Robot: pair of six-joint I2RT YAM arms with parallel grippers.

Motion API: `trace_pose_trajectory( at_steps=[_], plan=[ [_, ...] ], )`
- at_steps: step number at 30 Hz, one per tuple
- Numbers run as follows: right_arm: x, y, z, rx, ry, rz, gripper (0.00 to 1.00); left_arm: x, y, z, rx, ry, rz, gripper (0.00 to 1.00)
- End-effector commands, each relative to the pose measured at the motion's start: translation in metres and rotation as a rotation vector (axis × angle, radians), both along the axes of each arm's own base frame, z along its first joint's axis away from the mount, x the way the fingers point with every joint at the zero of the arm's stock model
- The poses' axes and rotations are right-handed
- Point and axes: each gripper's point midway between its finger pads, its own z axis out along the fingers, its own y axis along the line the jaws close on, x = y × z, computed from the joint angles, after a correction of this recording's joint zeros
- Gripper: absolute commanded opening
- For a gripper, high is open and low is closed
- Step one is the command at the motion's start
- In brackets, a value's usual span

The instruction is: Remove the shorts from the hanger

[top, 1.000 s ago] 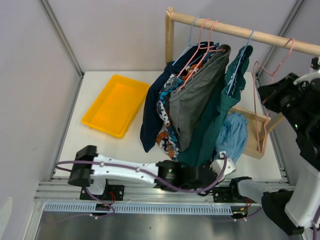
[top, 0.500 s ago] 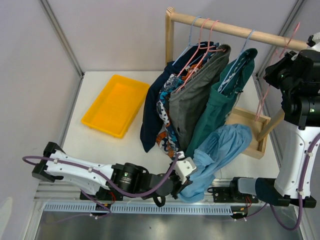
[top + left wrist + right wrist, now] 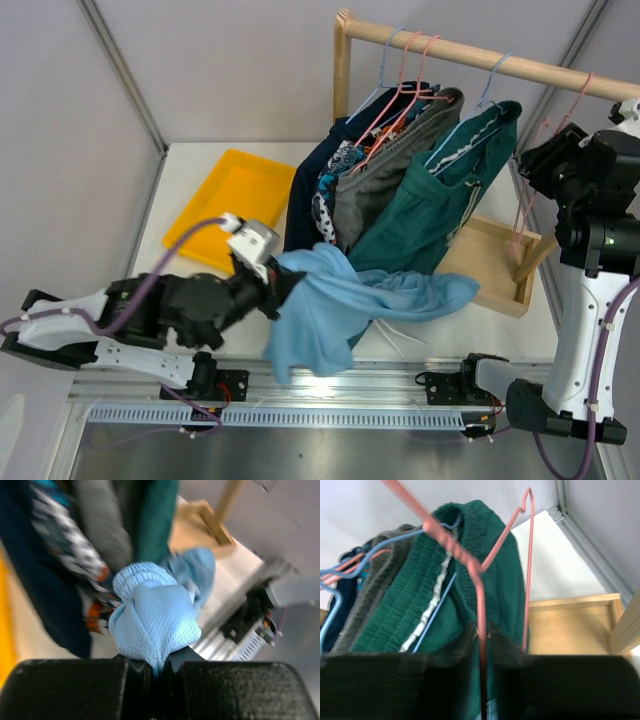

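Note:
The light blue shorts are off the rail and stretch across the table front. My left gripper is shut on one bunched end, with fabric pinched between the jaws. An empty pink hanger hangs from the wooden rail at the right. Its wire runs between the fingers of my right gripper, which stand slightly open with a thin gap each side. Teal shorts, grey shorts, patterned shorts and navy shorts hang on hangers.
A yellow tray lies at the back left of the table, just behind my left arm. The rack's wooden base sits under the hanging clothes at the right. White walls close in both sides.
My left arm swung left and back, dragging the light blue shorts away from the rack. The right arm came down a little and its jaws loosened on the pink hanger's wire.

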Motion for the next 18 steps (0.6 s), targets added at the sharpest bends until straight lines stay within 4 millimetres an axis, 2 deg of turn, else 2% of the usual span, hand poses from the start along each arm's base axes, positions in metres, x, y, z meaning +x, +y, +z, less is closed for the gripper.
trace_pose_trajectory(
  at_steps=[1, 2, 3, 4, 5, 7, 8, 10, 13, 14, 15, 16, 17, 18],
  plan=[
    [-0.016, 0.0, 0.013, -0.018, -0.056, -0.001, 0.65, 0.036, 0.053, 0.05, -0.017, -0.12, 0.155, 0.0],
    [-0.019, -0.002, 0.012, -0.024, -0.052, -0.012, 0.76, 0.042, 0.063, 0.07, -0.049, -0.136, 0.179, 0.0],
    [-0.027, -0.003, 0.014, -0.029, -0.063, -0.022, 0.85, 0.048, 0.071, 0.077, -0.044, -0.157, 0.209, 0.0],
    [-0.032, -0.007, 0.014, -0.038, -0.06, -0.047, 0.99, 0.058, 0.081, 0.084, -0.017, -0.196, 0.249, 0.0],
    [-0.036, -0.009, 0.012, -0.041, -0.057, -0.06, 0.99, 0.062, 0.091, 0.105, -0.064, -0.211, 0.273, 0.0],
    [-0.048, -0.015, 0.01, -0.056, -0.047, -0.1, 0.99, 0.075, 0.104, 0.122, -0.064, -0.263, 0.327, 0.0],
    [-0.051, -0.018, 0.006, -0.062, -0.035, -0.115, 0.99, 0.078, 0.114, 0.137, -0.087, -0.282, 0.349, 0.0],
    [-0.065, -0.024, 0.005, -0.077, -0.041, -0.156, 1.0, 0.092, 0.121, 0.151, -0.046, -0.327, 0.399, 0.0],
    [-0.084, -0.029, 0.0, -0.091, -0.052, -0.198, 0.99, 0.116, 0.119, 0.165, 0.011, -0.356, 0.436, 0.0],
    [-0.087, -0.029, -0.006, -0.091, -0.044, -0.201, 0.99, 0.13, 0.135, 0.172, 0.014, -0.361, 0.507, 0.0],
    [-0.095, -0.027, -0.005, -0.088, -0.06, -0.196, 0.99, 0.139, 0.122, 0.175, 0.013, -0.361, 0.467, 0.0],
    [-0.097, -0.025, -0.006, -0.081, -0.061, -0.191, 0.99, 0.149, 0.125, 0.177, 0.019, -0.363, 0.489, 0.0],
    [-0.098, -0.023, -0.009, -0.077, -0.059, -0.181, 1.0, 0.166, 0.142, 0.178, 0.034, -0.363, 0.564, 0.0],
    [-0.099, -0.019, -0.013, -0.067, -0.05, -0.161, 0.99, 0.177, 0.142, 0.188, 0.024, -0.371, 0.584, 0.0]
  ],
)
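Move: Out beyond the left hand, which already grips the blue shorts, the yellow tray lies about 33 cm ahead, 20 cm left and 36 cm below; the navy pants hang some 22 cm ahead and 3 cm right, the green shorts 18 cm ahead and 25 cm right. From the right hand, the pink hanger's hook on the rail is roughly 6 cm ahead, 5 cm right and 13 cm up; the green shorts hang level with it, 15 cm left. Sweeping up, left and forward in one fast arc, about 15 cm each way, the left hand keeps its pinch on the blue shorts and carries them away from the green shorts to the tray's side, turning some 35 degrees counter-clockwise and tipping its fingers up. Meanwhile the right hand opens wide, lets go of the pink hanger and backs off about 10 cm. ##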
